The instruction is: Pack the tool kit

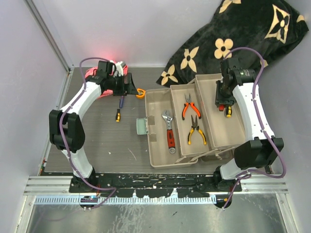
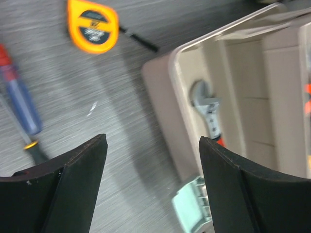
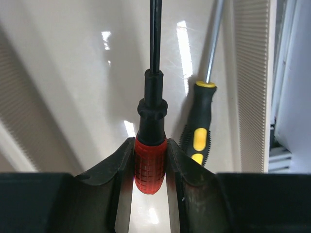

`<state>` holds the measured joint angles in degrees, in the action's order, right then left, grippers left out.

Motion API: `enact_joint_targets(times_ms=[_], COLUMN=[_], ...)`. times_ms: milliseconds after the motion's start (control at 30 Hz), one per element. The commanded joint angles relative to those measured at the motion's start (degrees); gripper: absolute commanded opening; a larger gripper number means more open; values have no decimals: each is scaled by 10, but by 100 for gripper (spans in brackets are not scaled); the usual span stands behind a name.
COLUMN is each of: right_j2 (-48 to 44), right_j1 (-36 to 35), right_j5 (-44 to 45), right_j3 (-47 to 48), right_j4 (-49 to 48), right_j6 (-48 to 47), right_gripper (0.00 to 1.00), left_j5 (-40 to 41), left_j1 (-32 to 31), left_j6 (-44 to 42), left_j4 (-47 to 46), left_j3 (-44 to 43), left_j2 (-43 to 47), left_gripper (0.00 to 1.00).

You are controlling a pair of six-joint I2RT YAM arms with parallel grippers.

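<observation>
The toolbox [image 1: 158, 160] lies open, its beige trays spread out. A red wrench [image 1: 169, 131] rests in the left tray, and orange pliers [image 1: 187, 107] and yellow pliers [image 1: 196, 130] in the middle one. My right gripper [image 3: 150, 145] hangs over the right tray [image 3: 73, 73], shut on a red-handled screwdriver [image 3: 150, 165]. A yellow-and-black screwdriver [image 3: 199, 126] lies beside it. My left gripper [image 2: 153, 141] is open and holds nothing, above the table by the box's left wall [image 2: 160, 82]. The orange tape measure [image 2: 92, 26] and a blue screwdriver [image 2: 22, 107] lie on the table.
A black flower-patterned blanket [image 1: 233, 39] is bunched at the back right, behind the box. A pale green latch [image 2: 192, 204] sticks out from the box's left side. Something red [image 1: 90, 74] sits at the back left behind my left arm. Walls close in both sides.
</observation>
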<state>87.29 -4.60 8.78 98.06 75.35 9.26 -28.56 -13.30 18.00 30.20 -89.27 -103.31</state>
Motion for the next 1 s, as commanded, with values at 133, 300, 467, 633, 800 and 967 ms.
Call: enact_joint_targets(times_ms=[133, 300, 467, 633, 800, 967], right_j2=[-4, -2, -7, -10, -15, -22], right_j1=[4, 4, 4, 4, 4, 4], right_j5=[62, 59, 54, 50, 50, 49], right_j3=[-14, -18, -30, -32, -33, -17], right_j4=[8, 11, 10, 10, 11, 12], right_j6=[-15, -12, -12, -12, -11, -9], right_gripper=[6, 23, 37, 41, 55, 62], left_j5=[128, 165, 192, 239, 300, 336], left_j1=[8, 9, 9, 9, 10, 9], left_j6=[-132, -139, -140, -145, -154, -158], left_j4=[91, 112, 128, 143, 157, 165], left_j3=[-20, -31, -34, -37, -30, -15], left_j2=[-16, -40, -60, -75, -88, -105], left_gripper=[77, 77, 78, 79, 77, 71])
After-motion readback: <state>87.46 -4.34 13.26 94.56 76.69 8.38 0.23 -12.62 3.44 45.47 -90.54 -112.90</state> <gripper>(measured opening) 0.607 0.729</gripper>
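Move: From the left hand, the yellow-and-black screwdriver handle on the table lies about 9 cm left, 3 cm back and 18 cm below. The blue screwdriver is some 5 cm ahead and 7 cm left, the tape measure 8 cm ahead and 3 cm right, equally low. The right hand's spot on the top tray floor is about 1 cm back, 2 cm right and 3 cm down; the tray screwdriver's handle lies level, 3 cm right, as low. Bring the open left gripper down and left, about 11 cm and 10 cm, towards the yellow-and-black handle, swinging its fingers some 35 degrees from slanting right to nearly straight down. Meanwhile ease the right gripper about 2 cm down, right and slightly back to lower the held red screwdriver onto the top tray's floor, then hold still and open the fingers to let go. ##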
